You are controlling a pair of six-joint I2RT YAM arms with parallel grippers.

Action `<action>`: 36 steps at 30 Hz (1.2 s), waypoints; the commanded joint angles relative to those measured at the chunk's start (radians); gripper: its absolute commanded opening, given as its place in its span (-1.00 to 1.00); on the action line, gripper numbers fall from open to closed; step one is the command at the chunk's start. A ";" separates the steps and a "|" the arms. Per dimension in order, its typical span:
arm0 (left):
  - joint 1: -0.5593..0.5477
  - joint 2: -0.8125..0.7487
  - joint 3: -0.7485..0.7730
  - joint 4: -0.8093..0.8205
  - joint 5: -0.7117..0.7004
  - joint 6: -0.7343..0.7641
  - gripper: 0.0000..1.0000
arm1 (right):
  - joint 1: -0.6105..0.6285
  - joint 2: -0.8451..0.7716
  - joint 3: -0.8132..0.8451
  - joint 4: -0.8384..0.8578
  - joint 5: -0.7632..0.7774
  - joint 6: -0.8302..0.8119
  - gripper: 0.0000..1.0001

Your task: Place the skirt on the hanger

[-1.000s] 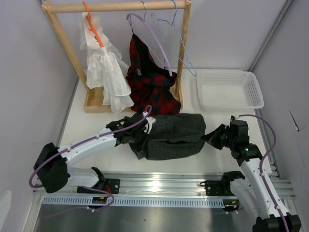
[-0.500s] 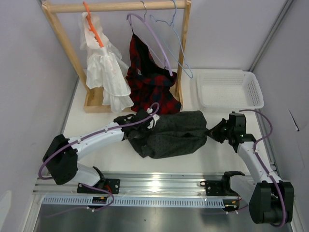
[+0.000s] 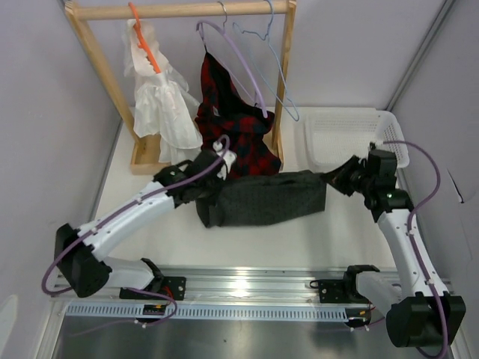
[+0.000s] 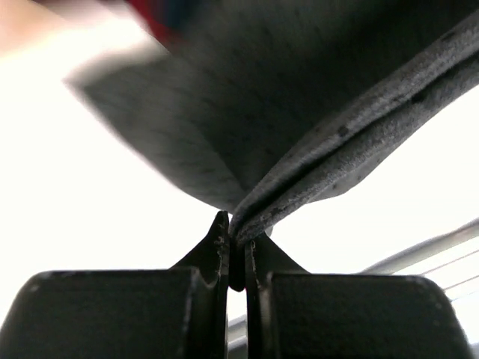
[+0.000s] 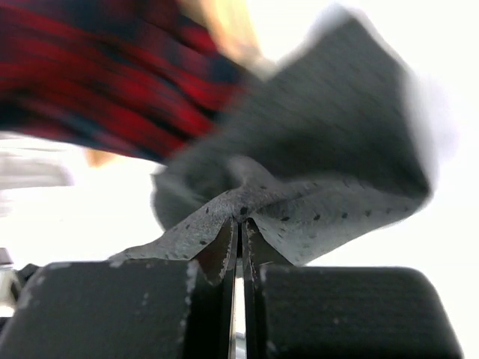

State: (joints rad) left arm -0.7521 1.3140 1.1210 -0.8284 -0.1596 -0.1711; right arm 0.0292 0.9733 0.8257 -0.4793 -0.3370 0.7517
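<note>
The dark grey skirt [image 3: 266, 198] is stretched between both arms just above the table, in front of the rack. My left gripper [image 3: 212, 188] is shut on its left end; in the left wrist view a thick hem of the skirt [image 4: 352, 149] is pinched at the left gripper [image 4: 237, 233]. My right gripper [image 3: 334, 177] is shut on the right end, with dotted cloth of the skirt [image 5: 314, 149] folded over the right gripper [image 5: 241, 224]. The thin light-blue hanger [image 3: 275, 71] hangs on the wooden rail at the right, empty.
On the wooden rack [image 3: 179, 10] hang a white dress on an orange hanger [image 3: 159, 105] and a red plaid garment [image 3: 232, 123] on a lilac hanger [image 3: 238, 63]. A white basket [image 3: 352, 138] stands at the back right. Walls close both sides.
Both arms have lifted and carried the skirt back toward the rack, pulling it flatter. The left gripper has closed tighter on the left end. The blue hanger has swung slightly.
</note>
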 commanded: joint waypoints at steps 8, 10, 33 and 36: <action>0.082 -0.090 0.532 -0.071 -0.373 0.168 -1.00 | -0.012 0.130 0.571 -0.024 0.021 -0.074 -1.00; 0.082 -0.117 0.574 -0.064 -0.359 0.168 -1.00 | -0.014 0.133 0.613 -0.050 0.023 -0.083 -1.00; 0.082 -0.246 0.631 -0.140 -0.166 0.111 -1.00 | -0.020 0.025 0.696 -0.168 0.053 -0.124 -1.00; 0.080 -0.309 0.594 -0.114 -0.107 0.119 -1.00 | -0.020 -0.001 0.716 -0.185 0.044 -0.127 -1.00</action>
State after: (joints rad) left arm -0.6983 1.0863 1.6848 -0.9333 -0.2100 -0.0917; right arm 0.0402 1.0039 1.4746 -0.6765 -0.4118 0.6758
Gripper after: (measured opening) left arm 0.053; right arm 0.020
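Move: Each hand already pinches a top corner of the dark skirt: its middle lies about 14 cm to the right of the left hand, 2 cm ahead and 5 cm below, and some 16 cm left of the right hand, 4 cm back and 9 cm below. The blue hanger is roughly 16 cm ahead of the right hand, 17 cm left and 16 cm above. From that hand the plaid garment hangs about 12 cm ahead, 23 cm left and slightly lower; the white basket is 21 cm ahead, 10 cm right and 17 cm below. Both hands keep their pinch on the corners and swing the skirt quickly up from low over the table, over 20 cm and at first also some 5 cm forward, while the wrists tip the fingers up and outward by about 30 degrees. They then dip a few centimetres while drawing back towards the bases and lift once more, like a shake, with the left hand edging about 3 cm to its left, away from the right hand, to spread the waist edge. ##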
